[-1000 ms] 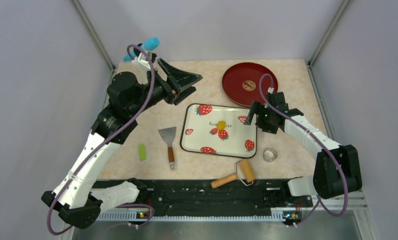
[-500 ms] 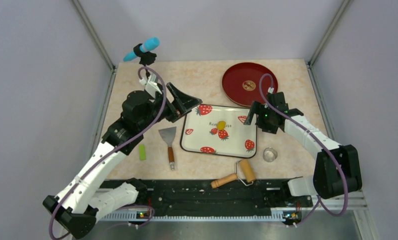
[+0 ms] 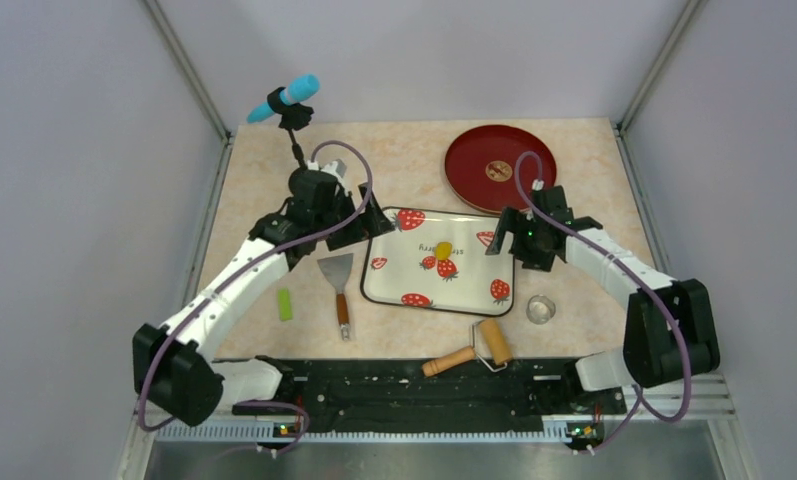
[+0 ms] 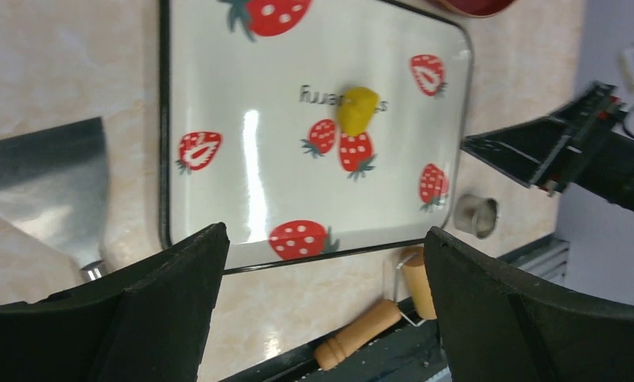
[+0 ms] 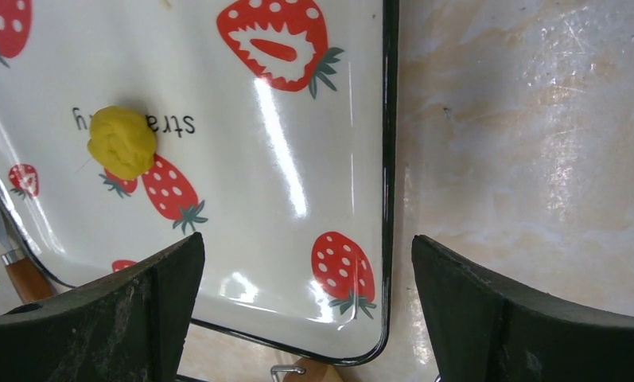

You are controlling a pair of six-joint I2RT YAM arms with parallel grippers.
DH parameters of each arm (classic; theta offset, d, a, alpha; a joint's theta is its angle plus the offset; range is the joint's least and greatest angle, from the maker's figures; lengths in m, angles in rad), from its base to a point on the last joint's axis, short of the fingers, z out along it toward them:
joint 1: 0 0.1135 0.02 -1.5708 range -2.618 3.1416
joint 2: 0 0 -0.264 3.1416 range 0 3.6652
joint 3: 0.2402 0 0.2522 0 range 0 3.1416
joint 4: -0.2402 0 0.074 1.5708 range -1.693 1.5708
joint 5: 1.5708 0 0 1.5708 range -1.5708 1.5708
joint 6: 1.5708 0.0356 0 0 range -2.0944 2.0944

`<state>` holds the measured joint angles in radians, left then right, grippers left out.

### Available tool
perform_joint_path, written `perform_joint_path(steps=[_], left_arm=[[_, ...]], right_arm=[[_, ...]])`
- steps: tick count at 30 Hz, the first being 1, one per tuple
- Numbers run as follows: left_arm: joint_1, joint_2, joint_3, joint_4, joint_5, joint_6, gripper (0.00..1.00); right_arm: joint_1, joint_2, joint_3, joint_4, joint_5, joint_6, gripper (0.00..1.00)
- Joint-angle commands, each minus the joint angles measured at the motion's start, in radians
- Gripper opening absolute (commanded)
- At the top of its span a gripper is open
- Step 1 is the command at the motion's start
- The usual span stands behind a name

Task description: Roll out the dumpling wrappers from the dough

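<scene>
The dough (image 3: 442,248) is a small bright yellow lump on the white strawberry tray (image 3: 404,275), near its far middle. It also shows as the dough (image 4: 356,109) in the left wrist view and the dough (image 5: 122,142) in the right wrist view. My left gripper (image 3: 369,225) hangs open over the tray's left far corner with nothing between its fingers. In its own view the left gripper (image 4: 325,235) frames the tray (image 4: 250,159). At the tray's right edge, my right gripper (image 3: 509,235) is open and empty, and the right gripper (image 5: 307,239) looks down on the tray (image 5: 297,119). The dumpling wrappers are out of view.
A wooden roller (image 3: 479,348) lies near the front edge, with a small metal ring (image 3: 540,309) to its right. A metal scraper (image 3: 337,275) lies left of the tray, a green piece (image 3: 285,303) further left. A red plate (image 3: 499,167) sits at the back right.
My left arm has swung down from the back left corner to the tray's left edge, its gripper opening a little wider. The right arm has barely moved.
</scene>
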<state>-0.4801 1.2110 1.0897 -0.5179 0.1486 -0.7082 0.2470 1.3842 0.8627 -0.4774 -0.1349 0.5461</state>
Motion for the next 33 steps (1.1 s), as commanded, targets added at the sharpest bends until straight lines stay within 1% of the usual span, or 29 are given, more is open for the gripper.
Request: perform_joint_path(steps=[1,4,6,9,12,14,18,21,28,30,33], left_arm=[[0.085,0.084,-0.040,-0.023,0.040,0.072,0.96],[0.170,0.149,-0.090,-0.011,0.141,0.089,0.94],[0.188,0.190,-0.115,0.006,0.169,0.114,0.91],[0.187,0.241,-0.145,0.038,0.209,0.134,0.86],[0.187,0.277,-0.181,0.068,0.214,0.131,0.83],[0.188,0.297,-0.205,0.094,0.228,0.121,0.82],[0.181,0.328,-0.266,0.188,0.303,0.075,0.77],[0.165,0.345,-0.297,0.223,0.319,0.056,0.76],[0.112,0.335,-0.360,0.291,0.327,0.002,0.69],[0.101,0.329,-0.374,0.304,0.325,-0.012,0.66],[0.096,0.317,-0.390,0.311,0.318,-0.027,0.65]], right_arm=[[0.011,0.061,0.000,-0.016,0.048,-0.010,0.99],[0.012,0.110,0.002,-0.029,0.048,-0.018,0.99],[0.012,0.138,0.001,-0.026,0.038,-0.020,0.99],[0.012,0.165,-0.002,-0.013,0.022,-0.019,0.99],[0.011,0.178,-0.010,0.006,-0.008,-0.017,0.99],[0.012,0.186,-0.010,0.013,-0.029,-0.016,0.99],[0.012,0.209,0.002,0.013,-0.045,-0.022,0.99],[0.012,0.228,0.012,0.013,-0.059,-0.024,0.99],[0.013,0.250,0.047,0.020,-0.088,-0.025,0.99],[0.014,0.260,0.059,0.020,-0.095,-0.025,0.99],[0.021,0.273,0.079,0.018,-0.095,-0.027,0.99]])
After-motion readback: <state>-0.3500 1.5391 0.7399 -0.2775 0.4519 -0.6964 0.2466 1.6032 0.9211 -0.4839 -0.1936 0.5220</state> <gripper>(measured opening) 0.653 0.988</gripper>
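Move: The tray lies about 21 cm below the left hand, its middle some 12 cm to the right and level ahead; its near-left corner is about 3 cm left and 7 cm back. The scraper lies around 8 cm left and 6 cm back. From the right hand the tray's middle is about 14 cm left and 6 cm down, the dough 13 cm left and 2 cm ahead, the glass 8 cm right and 10 cm back. The left hand's outer finger comes down against the outside of the tray's left rim by the near corner: it drops about 18 cm, swinging left past the rim, then back and right, tipping nearly 30 degrees steeper and partly closing. The right hand sinks some 5 cm, still wide open, then eases slightly left and forward, its outer finger meeting the right rim. ##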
